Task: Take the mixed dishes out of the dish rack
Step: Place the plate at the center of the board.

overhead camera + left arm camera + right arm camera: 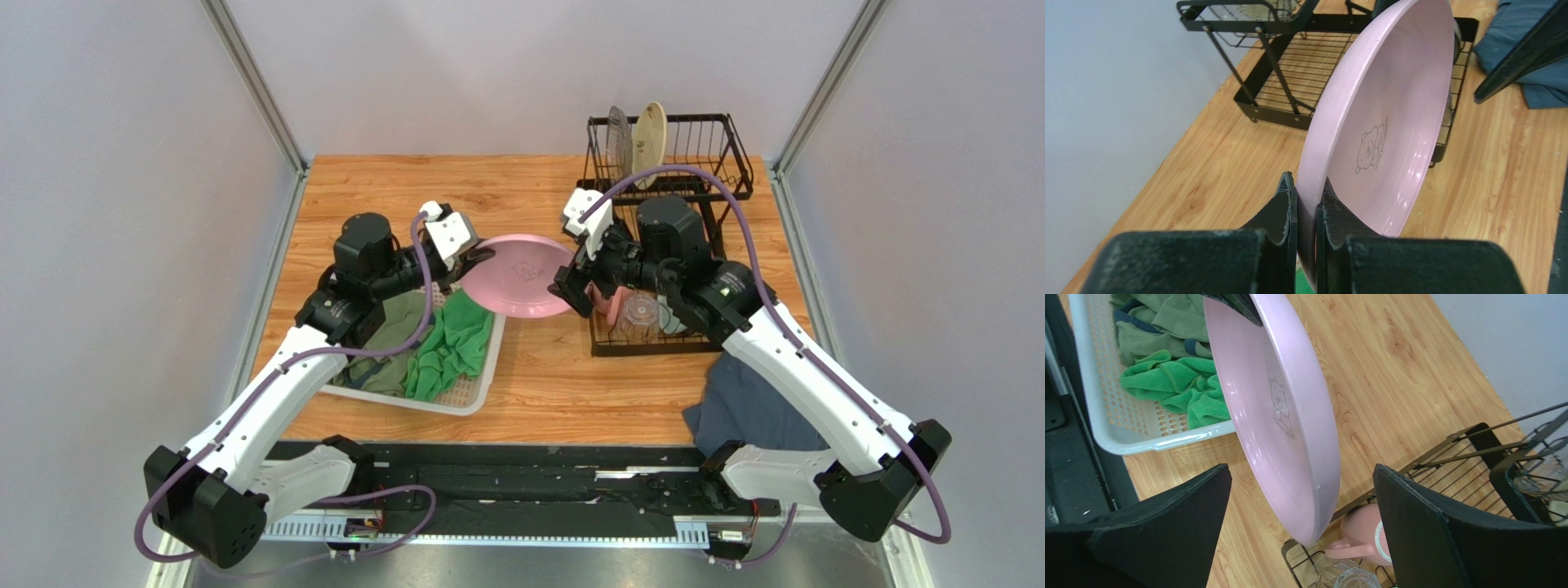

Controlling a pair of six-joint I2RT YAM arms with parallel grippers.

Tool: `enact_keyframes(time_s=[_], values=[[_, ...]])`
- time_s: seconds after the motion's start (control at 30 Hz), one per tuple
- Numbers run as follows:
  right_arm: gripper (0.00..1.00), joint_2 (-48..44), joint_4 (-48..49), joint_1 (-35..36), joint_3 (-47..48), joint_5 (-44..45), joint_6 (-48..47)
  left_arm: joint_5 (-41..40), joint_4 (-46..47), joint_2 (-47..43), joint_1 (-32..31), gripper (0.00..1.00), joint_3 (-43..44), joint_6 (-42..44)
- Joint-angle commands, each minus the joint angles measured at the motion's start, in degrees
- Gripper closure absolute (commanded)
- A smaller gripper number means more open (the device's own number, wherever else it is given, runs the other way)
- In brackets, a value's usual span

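The large pink plate [521, 276] hangs above the table between both arms. My left gripper [476, 260] is shut on its left rim, and in the left wrist view the jaws [1308, 190] pinch the plate [1389, 122] edge. My right gripper [570, 288] stands open astride the plate's right rim [1301, 471], its fingers apart from it. The black dish rack [669, 153] holds a grey plate [620, 145] and a cream plate [650, 137] upright on its upper shelf. A pink mug [1364, 536] and a clear glass cup [1339, 577] sit on its lower tray.
A white mesh basket [472, 398] with green cloths [451, 349] lies under the left arm. A dark blue cloth [748, 410] lies at the near right, below the right arm. Metal frame posts and grey walls bound the table on both sides.
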Motion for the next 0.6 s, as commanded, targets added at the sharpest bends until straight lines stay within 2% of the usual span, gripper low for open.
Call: enact_keyframes(time_s=[0.0, 0.17, 0.4, 0.57], values=[[0.07, -2.3, 4.23, 0.0, -0.23, 5.38, 0.01, -6.87, 5.24, -1.03, -0.17, 1.0, 1.34, 0.79], [0.06, -3.01, 4.67, 0.0, -0.49, 7.85, -0.25, -12.14, 5.41, 0.46, 1.93, 1.0, 3.27, -1.92], [0.06, -3.89, 4.93, -0.08, -0.75, 10.66, -0.69, -14.87, 6.91, 5.2, 11.5, 1.0, 8.01, -11.77], [0.06, -4.15, 5.11, -0.26, -0.93, 12.42, -0.87, -18.83, 6.74, 10.29, 15.2, 1.0, 12.4, -16.16]])
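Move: The left hand holds the pink plate by its left rim; the open middle of the board lies about 10 cm ahead, 5 cm to its right and some 29 cm below. The laundry basket is about 14 cm left and 8 cm back, the pink mug about 24 cm right and level, both some 25 cm below. From the opened right hand, the plate's middle is about 8 cm left and 3 cm ahead, level in height, and that open board 14 cm ahead, 12 cm left, 29 cm below. Keeping its pinch on the plate's rim, the left hand carries the plate forward and left, about 14 cm in all and gathering speed, away from the right hand and out over the board beyond the basket, swinging some 30 degrees counter-clockwise and rising slightly. The right hand, already open, backs off about 3 cm rightward, forward and up, turning a little clockwise. ##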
